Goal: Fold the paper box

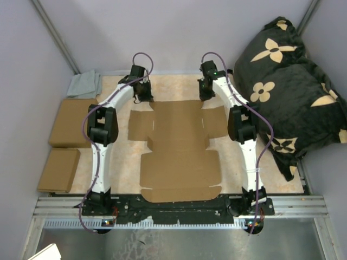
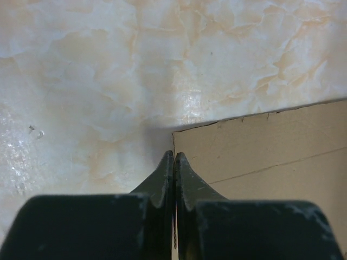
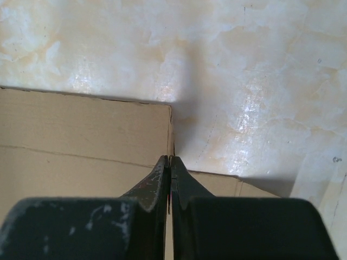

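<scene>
The paper box (image 1: pixel 179 146) lies flat and unfolded on the marbled table, a brown die-cut blank between my two arms. My left gripper (image 1: pixel 142 97) is at its far left corner. In the left wrist view the shut gripper (image 2: pixel 174 154) points down with its tips on the blank's left edge (image 2: pixel 271 146). My right gripper (image 1: pixel 205 96) is at the far right corner. Its wrist view shows the gripper (image 3: pixel 169 158) shut, tips at the right edge of the far flap (image 3: pixel 81 135). Both views show cardboard clamped between the fingers.
Two ready-made brown boxes (image 1: pixel 70 122) (image 1: pixel 58 169) lie along the table's left side, with a grey cloth (image 1: pixel 85 84) behind them. A big black cushion with cream flowers (image 1: pixel 293 81) crowds the right edge. Grey walls close in the back.
</scene>
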Tool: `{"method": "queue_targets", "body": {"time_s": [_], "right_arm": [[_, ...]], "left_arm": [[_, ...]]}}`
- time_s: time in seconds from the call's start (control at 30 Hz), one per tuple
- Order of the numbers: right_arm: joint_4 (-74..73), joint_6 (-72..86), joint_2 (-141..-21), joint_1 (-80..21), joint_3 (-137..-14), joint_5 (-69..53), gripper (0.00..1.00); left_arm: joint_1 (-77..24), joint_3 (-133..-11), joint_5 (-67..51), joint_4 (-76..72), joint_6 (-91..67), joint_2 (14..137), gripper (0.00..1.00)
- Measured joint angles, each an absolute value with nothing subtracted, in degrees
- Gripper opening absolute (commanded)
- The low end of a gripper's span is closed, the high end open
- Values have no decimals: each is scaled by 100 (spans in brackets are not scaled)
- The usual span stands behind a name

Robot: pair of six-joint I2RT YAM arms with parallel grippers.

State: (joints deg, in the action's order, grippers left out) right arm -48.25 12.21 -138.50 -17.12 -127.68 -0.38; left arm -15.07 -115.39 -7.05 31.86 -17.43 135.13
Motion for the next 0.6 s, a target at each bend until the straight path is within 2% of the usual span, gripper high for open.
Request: {"method": "queue_targets", "body": {"time_s": [0.2,0.23,0.27,0.3,0.37,0.43,0.6], "right_arm": [[-4683,1210,-13727,-1712,-12519,-27,0],[-4637,1212,-13657,-1712,-12398,-30,9],[-4587,1216,-13574,-1712,-12274,-30,27],[-4517,1234,-13452,-1712,-12095,-36,39],[-4333,1256,-13082,-1712,-11607,-38,55],[-4132,1302,-12599,-1715,-11041,-62,61],[-3785,1321,-11120,-1712,-9878,-91,64]], "left_arm": [[-1500,-10914,-836,2781,-1704,13144,0],[-1500,-10691,-854,2672,-1708,12984,0],[-1500,-10324,-875,2486,-1715,12711,0],[-1503,-10007,-899,2307,-1732,12455,0],[-1505,-9424,-930,1981,-1772,11909,0],[-1514,-8851,-976,1575,-1811,11275,0],[-1531,-7789,-1079,436,-1767,9959,0]]}}
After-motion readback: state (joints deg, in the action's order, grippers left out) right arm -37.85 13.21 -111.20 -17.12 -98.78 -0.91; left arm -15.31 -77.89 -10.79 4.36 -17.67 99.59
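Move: My left fingers are already shut on the upright left corner tab at the far panel's outer edge, my right fingers on its right corner tab. The far panel's middle lies about 10 cm back, 8 cm right and 3 cm below my left hand, and some 10 cm back, 9 cm left and 3 cm below my right. The left wing is 12 cm back and 3 cm left of my left hand; the right wing is 11 cm back and 5 cm right of my right hand. My left hand keeps its pinch on the left tab and pulls the far panel's edge up about 14 cm and back some 6 cm over the box, tipping my fingertips up roughly 25 degrees. My right hand starts up with it, then opens wide and lets go of the right tab, carrying on up about 8 cm and back 6 cm. ##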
